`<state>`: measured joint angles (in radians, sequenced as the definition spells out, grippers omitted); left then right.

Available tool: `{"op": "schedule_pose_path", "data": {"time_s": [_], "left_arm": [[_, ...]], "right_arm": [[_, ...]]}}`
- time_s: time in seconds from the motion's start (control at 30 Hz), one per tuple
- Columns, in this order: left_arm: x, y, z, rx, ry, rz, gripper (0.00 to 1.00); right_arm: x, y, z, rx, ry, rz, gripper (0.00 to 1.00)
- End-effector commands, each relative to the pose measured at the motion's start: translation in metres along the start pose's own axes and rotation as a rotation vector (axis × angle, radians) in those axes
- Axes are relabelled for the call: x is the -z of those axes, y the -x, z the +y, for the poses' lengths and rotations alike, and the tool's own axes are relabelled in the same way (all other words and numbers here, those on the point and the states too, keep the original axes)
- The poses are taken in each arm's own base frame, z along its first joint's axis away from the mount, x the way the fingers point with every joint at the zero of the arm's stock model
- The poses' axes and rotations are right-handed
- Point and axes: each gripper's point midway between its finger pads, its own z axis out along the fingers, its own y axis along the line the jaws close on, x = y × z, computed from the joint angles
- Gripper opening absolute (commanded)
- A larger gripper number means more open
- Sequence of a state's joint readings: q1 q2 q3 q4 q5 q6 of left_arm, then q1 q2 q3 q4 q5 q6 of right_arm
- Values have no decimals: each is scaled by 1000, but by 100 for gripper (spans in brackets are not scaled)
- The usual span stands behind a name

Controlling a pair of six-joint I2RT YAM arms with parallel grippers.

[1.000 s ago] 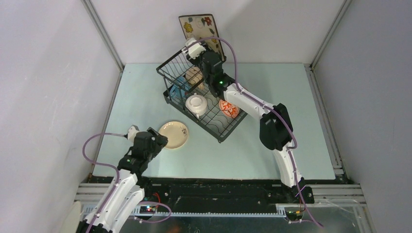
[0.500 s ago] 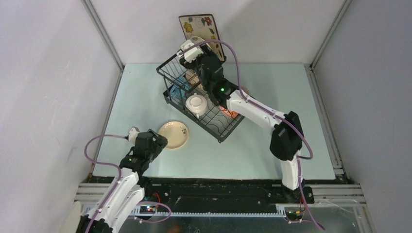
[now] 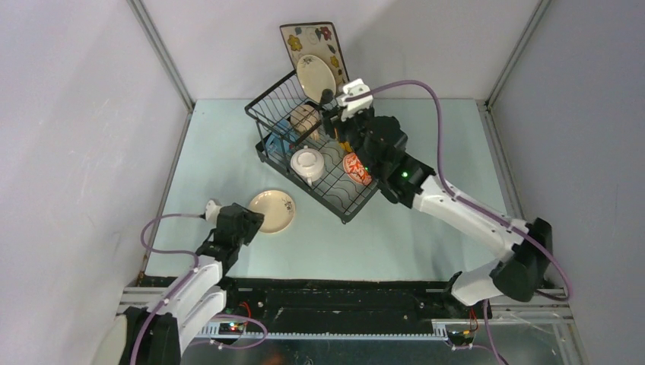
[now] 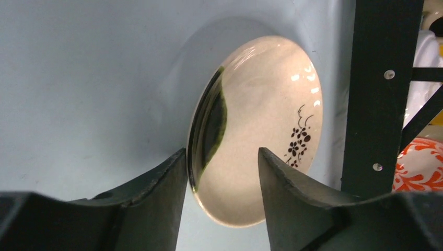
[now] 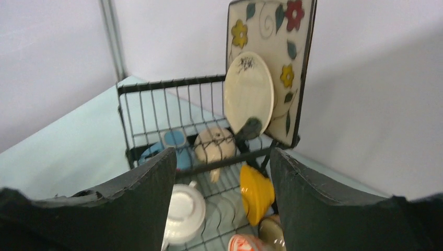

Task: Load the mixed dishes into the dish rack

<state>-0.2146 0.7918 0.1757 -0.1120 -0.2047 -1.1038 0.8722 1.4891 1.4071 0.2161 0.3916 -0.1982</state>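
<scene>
The black wire dish rack point(image 3: 346, 199) stands mid-table. A square floral plate point(image 3: 304, 36) is upright at its back, and a cream round plate point(image 3: 316, 76) leans on it. The rack also holds a blue mug point(image 5: 172, 142), a beige mug point(image 5: 214, 146), a white two-handled bowl point(image 3: 308, 165), an orange-yellow bowl point(image 5: 257, 191), a tan bowl point(image 5: 271, 230) and a red-patterned bowl point(image 3: 356, 169). My right gripper point(image 3: 335, 120) hangs open and empty over the rack's right side. A second cream plate point(image 3: 274, 211) lies flat on the table. My left gripper point(image 4: 221, 151) is open and straddles its near rim.
Grey walls close in the table on three sides, with the back wall just behind the floral plate. The rack's black frame bar point(image 4: 379, 94) stands right of the plate on the table. Bare blue-green tabletop point(image 3: 426, 228) lies to the right of the rack.
My right gripper has let go of the cream round plate, which now leans on the floral plate, and the arm has swung back to the right. My left jaws have narrowed around the table plate's rim.
</scene>
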Motion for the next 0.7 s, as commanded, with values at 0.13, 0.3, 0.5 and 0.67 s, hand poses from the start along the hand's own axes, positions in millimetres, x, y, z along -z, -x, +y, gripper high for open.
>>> {"op": "schedule_pose_path", "data": {"time_s": [0.13, 0.3, 0.5, 0.67], "left_arm": [[-17, -7, 9, 36, 31, 12, 37], [-13, 3, 8, 35, 65, -15, 1], [12, 23, -9, 19, -3, -76, 0], [51, 49, -19, 19, -65, -172, 0]], "right_arm": [[62, -36, 11, -286, 92, 118, 67], [89, -49, 22, -376, 160, 191, 67], [110, -93, 44, -504, 216, 322, 67], [116, -112, 58, -578, 251, 360, 66]]}}
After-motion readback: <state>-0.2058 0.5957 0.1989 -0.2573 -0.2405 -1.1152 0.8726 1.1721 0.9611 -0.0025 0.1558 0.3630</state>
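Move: The small cream plate lies on the table about 3 cm ahead of the left hand and 5 cm to its right, roughly 1 cm below. In the rack, the white two-handled cup is some 15 cm ahead and 15 cm right, 4 cm higher. From the right hand, the plate is about 11 cm back, 19 cm left and 37 cm below; the red-patterned bowl sits about 1 cm back, 4 cm right and 32 cm below. Left fingers pinch the plate's left rim and lift about 3 cm; open right hand descends and backs towards it. ##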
